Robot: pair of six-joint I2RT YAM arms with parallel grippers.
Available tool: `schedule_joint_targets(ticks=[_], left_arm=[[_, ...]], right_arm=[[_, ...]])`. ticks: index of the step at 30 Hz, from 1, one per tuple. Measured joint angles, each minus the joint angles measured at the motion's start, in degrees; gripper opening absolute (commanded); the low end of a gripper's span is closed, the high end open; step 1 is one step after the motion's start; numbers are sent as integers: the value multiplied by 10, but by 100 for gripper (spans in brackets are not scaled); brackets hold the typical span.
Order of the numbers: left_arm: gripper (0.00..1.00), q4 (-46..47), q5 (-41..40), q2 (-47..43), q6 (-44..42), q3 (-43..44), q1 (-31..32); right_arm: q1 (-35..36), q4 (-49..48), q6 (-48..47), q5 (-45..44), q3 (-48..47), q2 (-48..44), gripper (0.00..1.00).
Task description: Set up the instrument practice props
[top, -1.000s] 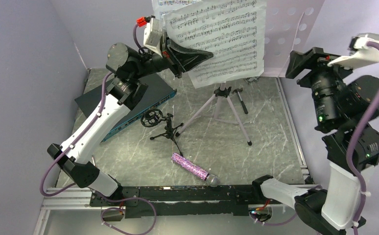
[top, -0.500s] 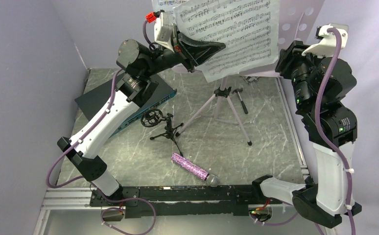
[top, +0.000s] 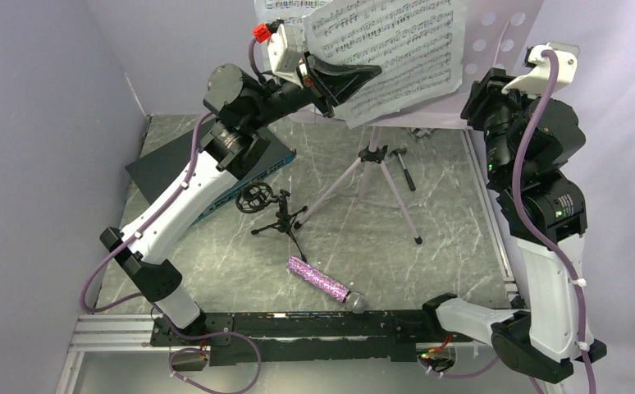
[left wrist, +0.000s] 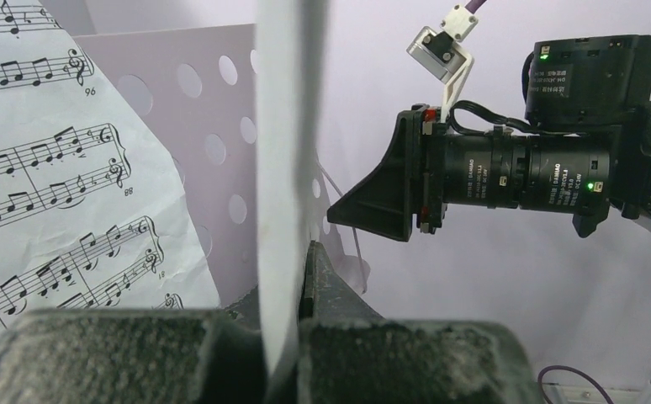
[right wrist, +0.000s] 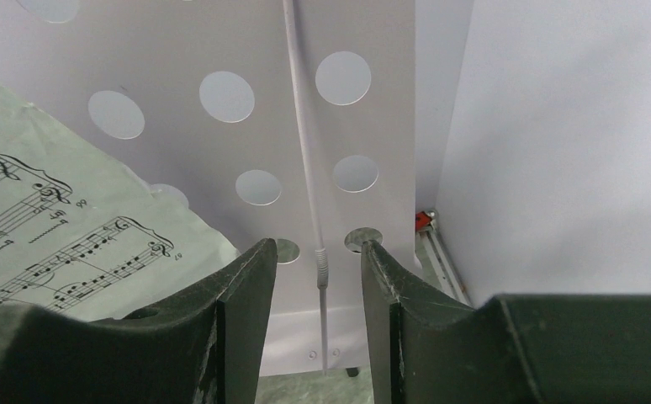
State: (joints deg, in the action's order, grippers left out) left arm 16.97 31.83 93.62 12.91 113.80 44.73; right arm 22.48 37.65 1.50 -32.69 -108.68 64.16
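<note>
The pale-lilac perforated music stand (top: 495, 37) rises on its silver tripod (top: 372, 176) at the back. My left gripper (top: 355, 82) is shut on the lower edge of a white sheet-music page (top: 396, 49), held up in front of the stand; that page shows edge-on (left wrist: 284, 168) in the left wrist view. A second page (left wrist: 44, 194) lies against the stand. My right gripper (right wrist: 318, 261) is open at the stand's right part, its fingers either side of a thin white wire arm (right wrist: 305, 126) without touching it. The purple microphone (top: 322, 281) lies near the front. The black mic stand (top: 269, 205) is left of the tripod.
A dark flat box with a teal edge (top: 216, 164) lies under my left arm at the back left. A dark hand tool (top: 404, 172) lies beside the tripod legs. Lilac walls close in left and right, and a metal rail (top: 486, 205) runs along the right edge.
My left arm has lifted the page up and to the right, closer to the stand. My right arm has swung in to the stand's right edge and its jaws have narrowed.
</note>
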Motion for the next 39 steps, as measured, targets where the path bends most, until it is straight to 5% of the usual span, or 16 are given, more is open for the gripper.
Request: schedule_joint_targets(ticks=[5,7,14,23,39], left_arm=[[3,2,-2,0,-2,-1,0],[3,3,-1,0,-2,-1,0],[3,11,-1,0,1,-1,0],[3,12,-2,0,1,-1,0],[3,11,-3,0,1,-1,1]], right_arm=[[0,-22,-9,-4,17,0,43],[0,-32,-13,-3,27,-2,33],[0,-64,-26,-4,66,-7,25],[-1,-95,-37,-5,98,-27,0],[-1,-146,-48,16,153,-62,0]])
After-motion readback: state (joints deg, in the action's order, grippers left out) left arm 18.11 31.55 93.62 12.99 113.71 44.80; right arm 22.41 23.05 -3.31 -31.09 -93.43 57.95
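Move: The lower part of the stand's thin retaining rod is about 2 cm ahead of the half-open right gripper and 2 cm lower, centred between its fingers. The stand board's middle lies roughly 8 cm ahead of that gripper, 11 cm left and 8 cm up; the sheet music's middle is some 5 cm ahead, 15 cm left and 5 cm up. From the left gripper, which already holds the sheet, the board's middle is about 11 cm ahead and 7 cm right at similar height, the rod 5 cm ahead, 18 cm right and 8 cm below. Ease the right gripper forward and down about 1.5 cm each to bring its fingertips around the retaining rod in front of the board, then shut the half-open fingers and pinch the rod just by its spring. Finish with a slight draw back of under 1 cm. Keep the left gripper still, holding the sheet against slipping from its place before the board. ##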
